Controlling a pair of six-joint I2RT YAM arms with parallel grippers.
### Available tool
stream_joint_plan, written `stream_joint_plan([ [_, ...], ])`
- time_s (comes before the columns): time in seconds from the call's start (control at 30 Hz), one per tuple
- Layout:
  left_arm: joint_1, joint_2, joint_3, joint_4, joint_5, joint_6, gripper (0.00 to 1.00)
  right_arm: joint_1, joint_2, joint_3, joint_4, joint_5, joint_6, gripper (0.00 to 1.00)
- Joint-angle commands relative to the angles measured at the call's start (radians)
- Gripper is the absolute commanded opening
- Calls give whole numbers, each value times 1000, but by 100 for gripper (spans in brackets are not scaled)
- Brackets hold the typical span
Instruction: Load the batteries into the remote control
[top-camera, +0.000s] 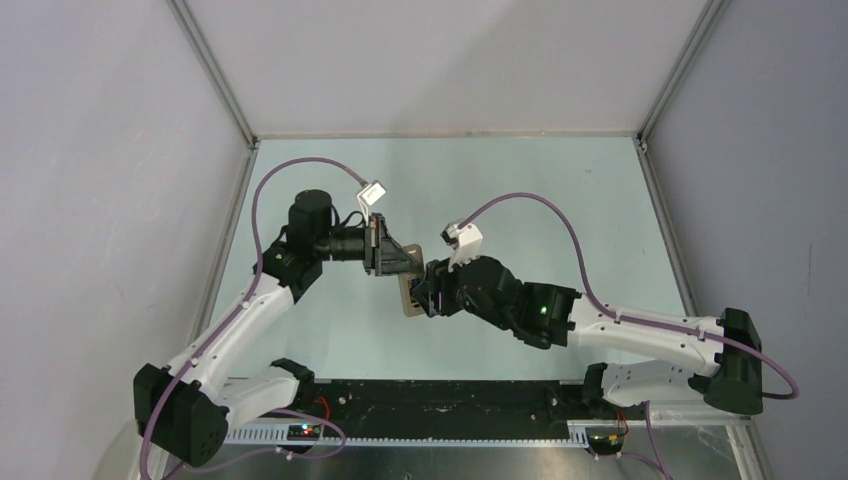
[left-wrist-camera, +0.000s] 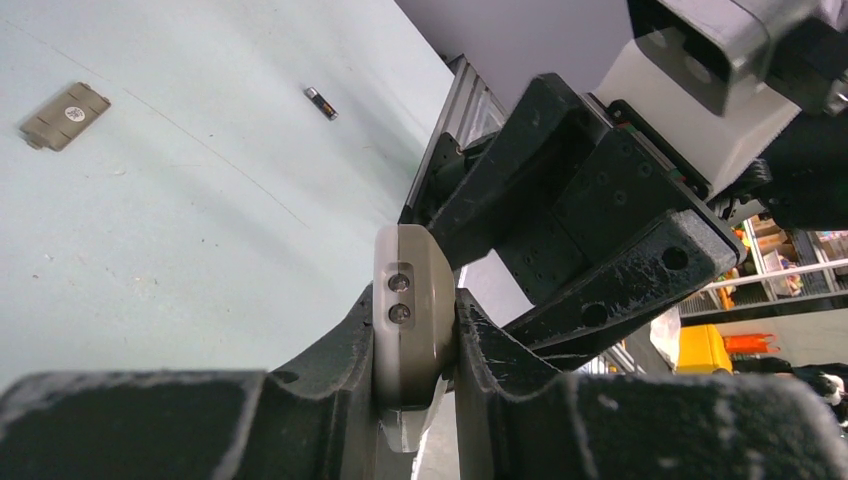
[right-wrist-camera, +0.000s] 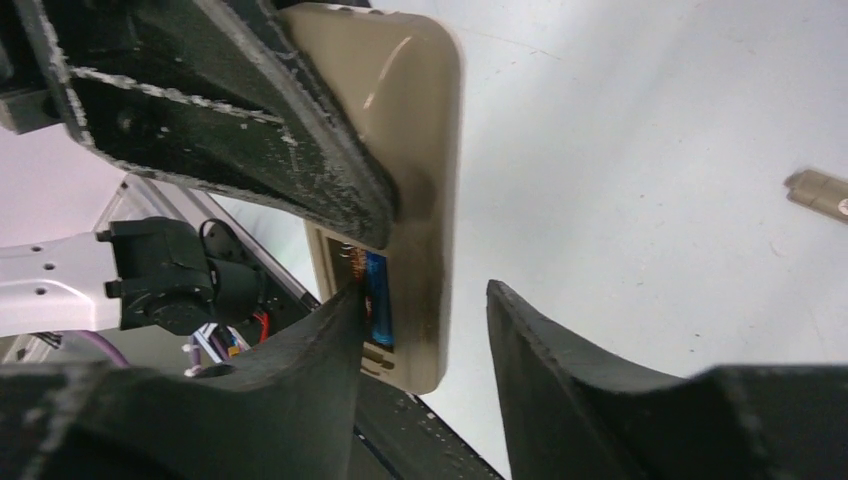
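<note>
My left gripper (left-wrist-camera: 415, 312) is shut on the remote control (left-wrist-camera: 412, 300), holding it edge-up above the table, as the top view also shows (top-camera: 408, 296). The tan back of the remote control (right-wrist-camera: 425, 150) faces my right wrist camera, and a bright blue battery (right-wrist-camera: 377, 300) lies in its recessed slot. My right gripper (right-wrist-camera: 422, 300) straddles the remote's lower end. One fingertip (right-wrist-camera: 345, 305) touches the slot by the blue battery; the other stands apart with a gap. A dark battery (left-wrist-camera: 321, 103) lies loose on the table.
A tan battery cover (left-wrist-camera: 64, 116) lies flat on the pale green table, also visible at the right edge of the right wrist view (right-wrist-camera: 820, 192). Both arms meet mid-table (top-camera: 425, 280). Grey walls enclose the table on three sides.
</note>
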Motion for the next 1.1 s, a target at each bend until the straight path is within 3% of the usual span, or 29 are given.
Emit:
stream_joint_plan([
  [0.0,0,-7,20,4,-12,17,0,-31,-21,33,-30,-7,58,57],
  [0.17,0,8,24,-19,-47,32,0,-30,-71,32,-73,0,101,72],
  [0.6,8,7,33,-45,-88,16,0,7,-100,0,18,-25,-24,86],
  [0.93,8,13,42,-56,-114,-37,0,24,68,96,-5,76,-50,90],
  [1.07,8,14,43,-58,-129,-49,0,29,112,123,-23,86,-60,85],
])
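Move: Just left of the right hand's tips, some 2 cm off and about level in height and reach, is the remote control's open battery bay, with the blue battery in it. The left fingertips gripping the remote's upper half are about 3 cm ahead of the right hand, 1 cm left and 2 cm higher; the loose cover lies on the table roughly 14 cm ahead, 12 cm right and 23 cm down. From the left hand the bay is about 4 cm back, 1 cm right and 2 cm lower. Leaving the battery bay, the right hand slips briefly right, climbs about 3 cm while still drifting right and back, then reverses: left, a little forward and down some 4 cm, its fingers spreading from half to nearly wide open so they end either side of the remote's bay end. Meanwhile the left hand keeps its grip and brings the remote about 2 cm down and slightly forward, turning a few degrees. ##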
